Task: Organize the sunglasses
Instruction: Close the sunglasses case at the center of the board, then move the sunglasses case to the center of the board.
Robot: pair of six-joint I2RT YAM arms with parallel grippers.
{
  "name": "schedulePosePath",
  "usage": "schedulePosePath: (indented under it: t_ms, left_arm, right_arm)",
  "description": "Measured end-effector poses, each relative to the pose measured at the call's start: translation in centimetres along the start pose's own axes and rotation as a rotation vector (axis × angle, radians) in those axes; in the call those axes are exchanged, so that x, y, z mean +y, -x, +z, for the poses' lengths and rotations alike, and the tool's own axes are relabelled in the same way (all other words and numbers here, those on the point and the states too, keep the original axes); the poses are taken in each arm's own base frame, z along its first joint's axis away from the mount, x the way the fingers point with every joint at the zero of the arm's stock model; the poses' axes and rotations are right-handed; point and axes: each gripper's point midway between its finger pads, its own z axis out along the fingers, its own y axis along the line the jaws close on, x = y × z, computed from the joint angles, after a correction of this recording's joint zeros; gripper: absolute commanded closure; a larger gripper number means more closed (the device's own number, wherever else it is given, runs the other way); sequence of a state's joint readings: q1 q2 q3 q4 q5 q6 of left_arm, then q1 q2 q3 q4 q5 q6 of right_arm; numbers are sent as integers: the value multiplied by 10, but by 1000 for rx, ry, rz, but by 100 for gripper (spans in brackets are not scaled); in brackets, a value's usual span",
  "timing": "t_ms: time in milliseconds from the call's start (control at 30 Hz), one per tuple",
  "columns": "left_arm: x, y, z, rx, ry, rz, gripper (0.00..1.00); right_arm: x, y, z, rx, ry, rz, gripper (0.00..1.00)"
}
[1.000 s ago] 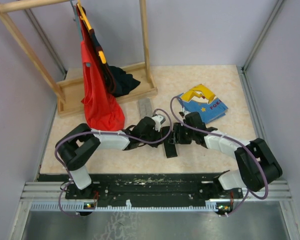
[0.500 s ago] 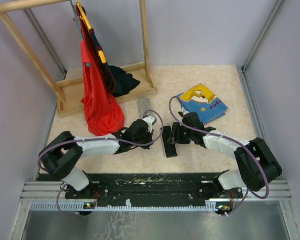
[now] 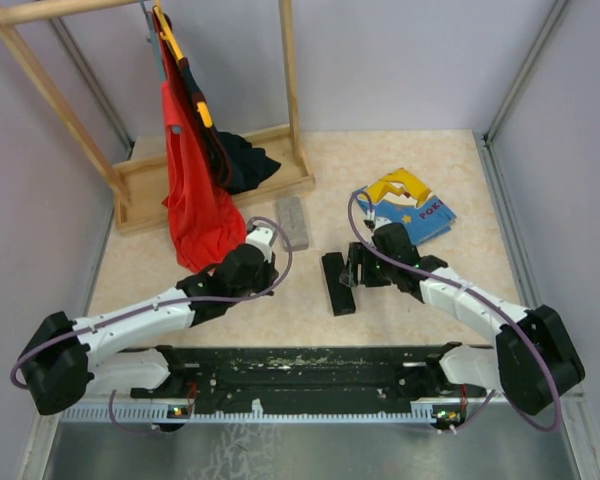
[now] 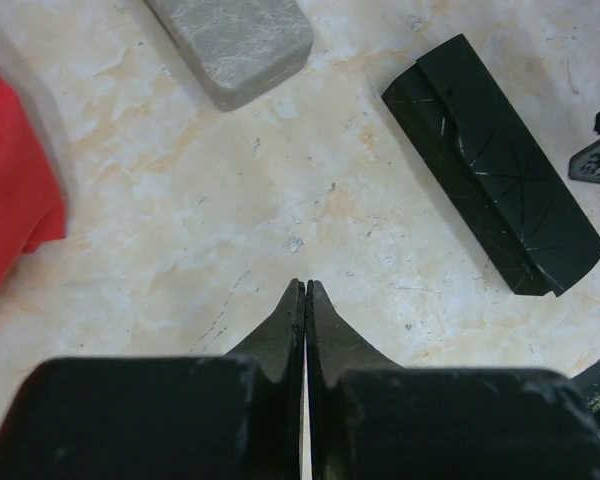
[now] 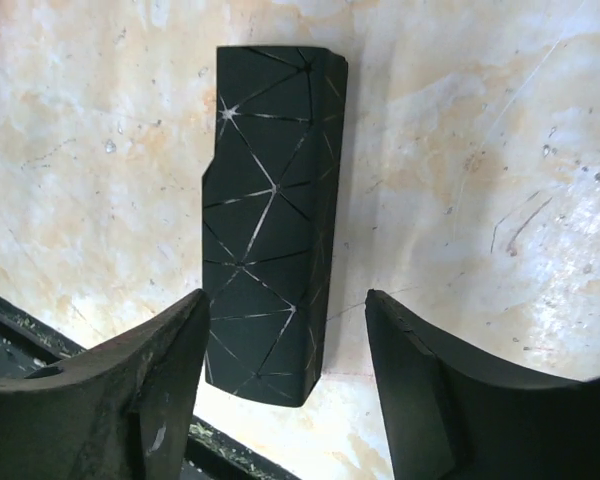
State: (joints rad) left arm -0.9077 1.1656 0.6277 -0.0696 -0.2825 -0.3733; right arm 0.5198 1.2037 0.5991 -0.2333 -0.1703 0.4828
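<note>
No sunglasses show in any view. A black oblong case (image 3: 337, 283) with a pattern of thin lines lies shut on the marble tabletop. My right gripper (image 3: 352, 272) hangs over its near end. In the right wrist view the right gripper (image 5: 286, 296) is open, and the black case (image 5: 270, 220) lies between the jaws, closer to the left finger, with a wide gap on the right. My left gripper (image 3: 265, 258) is to the left of the case. In the left wrist view the left gripper (image 4: 305, 285) is shut on nothing over bare tabletop.
A grey oblong case (image 3: 292, 222) lies behind the left gripper, also the grey case (image 4: 235, 45). A wooden rack (image 3: 215, 180) holds a red garment (image 3: 202, 210) at the back left. A blue and yellow book (image 3: 408, 206) lies at the back right. A black rail (image 3: 300, 365) runs along the near edge.
My left arm has drawn back to the left, away from the black case, still shut. My right gripper stays over the case with its jaws a little wider.
</note>
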Motion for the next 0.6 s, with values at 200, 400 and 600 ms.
schedulePosePath:
  t_ms: [200, 400, 600]
  left_arm:
    - [11, -4, -8, -3, 38, 0, 100]
    - [15, -8, -9, 4, 52, 3, 100]
    - [17, -10, -12, 2, 54, -1, 100]
  right_arm:
    - [4, 6, -4, -13, -7, -41, 20]
    - [10, -9, 8, 58, -60, -117, 16]
    - [21, -9, 23, 88, -135, -205, 16]
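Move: The black sunglasses case lies just left of the right hand, its middle some 3 cm to the left, 2 cm ahead and about 4 cm below. From that hand the grey case is roughly 16 cm ahead and 15 cm left, and the blue and yellow bag about 19 cm ahead and 12 cm right, both around 5 cm lower. From the left hand the black case is about 16 cm to the right, 2 cm ahead and 8 cm below. Over the black case, the right hand first lifts about 1 cm, then swings left some 3 cm and sinks about 2 cm, spreading its half-open fingers wide to either side of it; the wrist rolls its left side down around 15 degrees, so the fingers point more steeply down. The left hand, still shut, drifts about 2 cm farther left, away from the case. ##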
